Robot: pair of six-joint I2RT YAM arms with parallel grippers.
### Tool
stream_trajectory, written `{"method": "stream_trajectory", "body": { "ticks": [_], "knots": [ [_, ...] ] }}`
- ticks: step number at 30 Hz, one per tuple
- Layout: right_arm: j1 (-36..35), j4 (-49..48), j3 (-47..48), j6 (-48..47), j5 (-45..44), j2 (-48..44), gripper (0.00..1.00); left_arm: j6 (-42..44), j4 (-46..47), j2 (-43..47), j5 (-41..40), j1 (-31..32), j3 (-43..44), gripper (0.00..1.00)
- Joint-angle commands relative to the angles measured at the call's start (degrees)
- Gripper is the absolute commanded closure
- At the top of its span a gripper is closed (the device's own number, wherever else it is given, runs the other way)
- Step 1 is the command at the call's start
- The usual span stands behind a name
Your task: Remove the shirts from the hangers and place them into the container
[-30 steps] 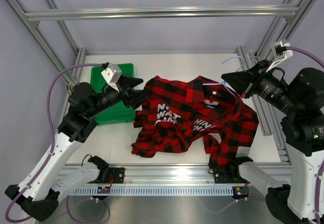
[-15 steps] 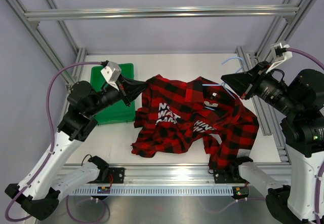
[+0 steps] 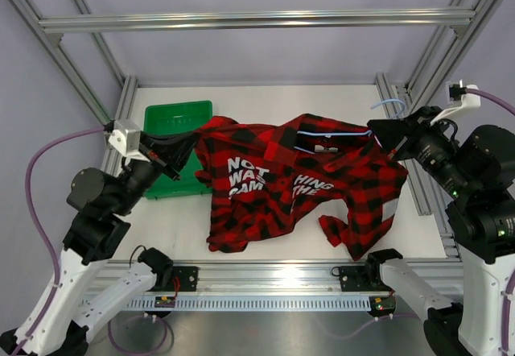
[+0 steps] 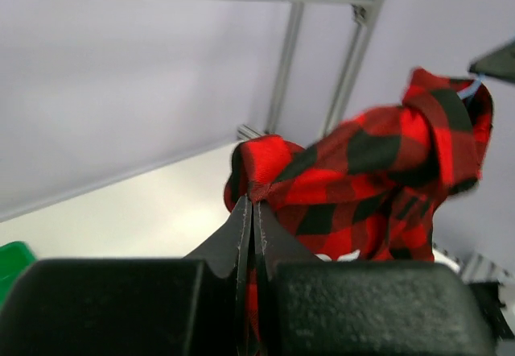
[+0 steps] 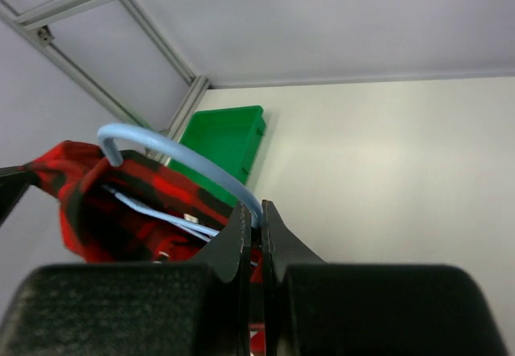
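The red-and-black plaid shirt [image 3: 282, 179] with white lettering hangs stretched between my two grippers, its lower part draped on the table. My left gripper [image 3: 193, 139] is shut on the shirt's left edge, and the cloth [image 4: 362, 163] is pinched at the left gripper's tips [image 4: 253, 205]. My right gripper [image 3: 383, 134] is shut on the light-blue wire hanger [image 3: 331, 134] just below its hook [image 5: 173, 155], shown between the closed right gripper's tips [image 5: 259, 211]. The hanger's body is still inside the shirt [image 5: 88, 187]. The green container [image 3: 172, 122] lies at the back left, partly behind my left gripper.
Aluminium frame posts [image 3: 113, 66] and rails ring the white table [image 3: 265, 102]. A front rail [image 3: 273, 279] with the arm mounts runs along the near edge. The container [image 5: 224, 138] also shows in the right wrist view, beyond the shirt.
My left gripper shut on the shirt's left edge and drew back to the left, stretching the shirt out. The right gripper moved slightly rightward with the hanger.
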State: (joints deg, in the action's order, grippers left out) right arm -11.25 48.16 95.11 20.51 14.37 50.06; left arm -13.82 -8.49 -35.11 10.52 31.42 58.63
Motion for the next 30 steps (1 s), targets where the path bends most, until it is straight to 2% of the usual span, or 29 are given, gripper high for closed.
{"method": "stream_trajectory", "body": {
  "ticks": [1, 5, 8, 13, 16, 19, 23, 27, 30],
  "knots": [
    [-0.01, -0.61, -2.56, -2.14, -10.59, -2.42, 1.00, -0.59, -0.12, 1.80, -14.64, -0.22, -0.01, 1.00],
    [0.00, 1.23, -3.01, -2.58, -8.94, -5.15, 1.00, -0.42, -4.24, -1.17, -22.99, -0.22, 2.27, 1.00],
    [0.00, 3.16, -2.30, -2.06, -7.34, -7.96, 1.00, 0.81, -5.74, -5.66, -25.36, -0.22, 4.64, 1.00],
    [0.00, 11.06, 2.09, -4.60, -12.51, -8.32, 1.00, 2.57, -4.69, -9.09, -29.94, -0.31, 6.22, 1.00],
    [0.08, 10.91, -0.88, -5.75, -14.19, -9.80, 1.00, 2.31, -4.08, -10.76, -30.56, -0.31, 9.56, 1.00],
    [0.00, 7.31, -8.43, -5.57, -9.89, -14.37, 1.00, 2.66, -3.28, -14.36, -30.48, -0.31, 13.43, 1.00],
    [0.00, 7.47, -7.41, -5.66, -9.10, -15.43, 1.00, 3.63, -6.18, -19.63, -32.13, -0.39, 18.09, 1.00],
    [0.00, 11.41, -2.39, -6.71, -12.69, -14.04, 1.00, 5.82, -9.60, -26.03, -38.29, -0.48, 20.99, 1.00],
    [0.00, 11.96, -2.03, -8.64, -17.35, -14.20, 1.00, 6.53, -9.45, -27.55, -40.67, -1.01, 22.76, 1.00]
  ]
}}
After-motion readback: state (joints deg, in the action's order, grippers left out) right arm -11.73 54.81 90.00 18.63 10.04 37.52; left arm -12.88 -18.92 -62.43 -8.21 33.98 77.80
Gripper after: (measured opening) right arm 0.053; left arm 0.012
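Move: Both hands are high over the table, about 34 cm apart. The left holds the shirt's shoulder, the right the hanger by its neck. The collar, with one hanger arm in it, lies about 24 cm to the left hand's right and 1 cm back, and roughly 10 cm left and 2 cm back of the right hand. From the left hand, the shirt's hanging front is some 18 cm right, 4 cm back and 12 cm below, and the green container about 15 cm ahead, 12 cm left and 42 cm below. Still pinching the shirt's shoulder, the left hand shifts slightly left, then carries it forward about 12 cm, dipping, bobbing up and dipping again while turning counter-clockwise and tipping down some 15 degrees. The right keeps its grip on the hanger and draws it back about 6 cm, a little right and jerkily down, so that cloth and hanger are pulled apart. ##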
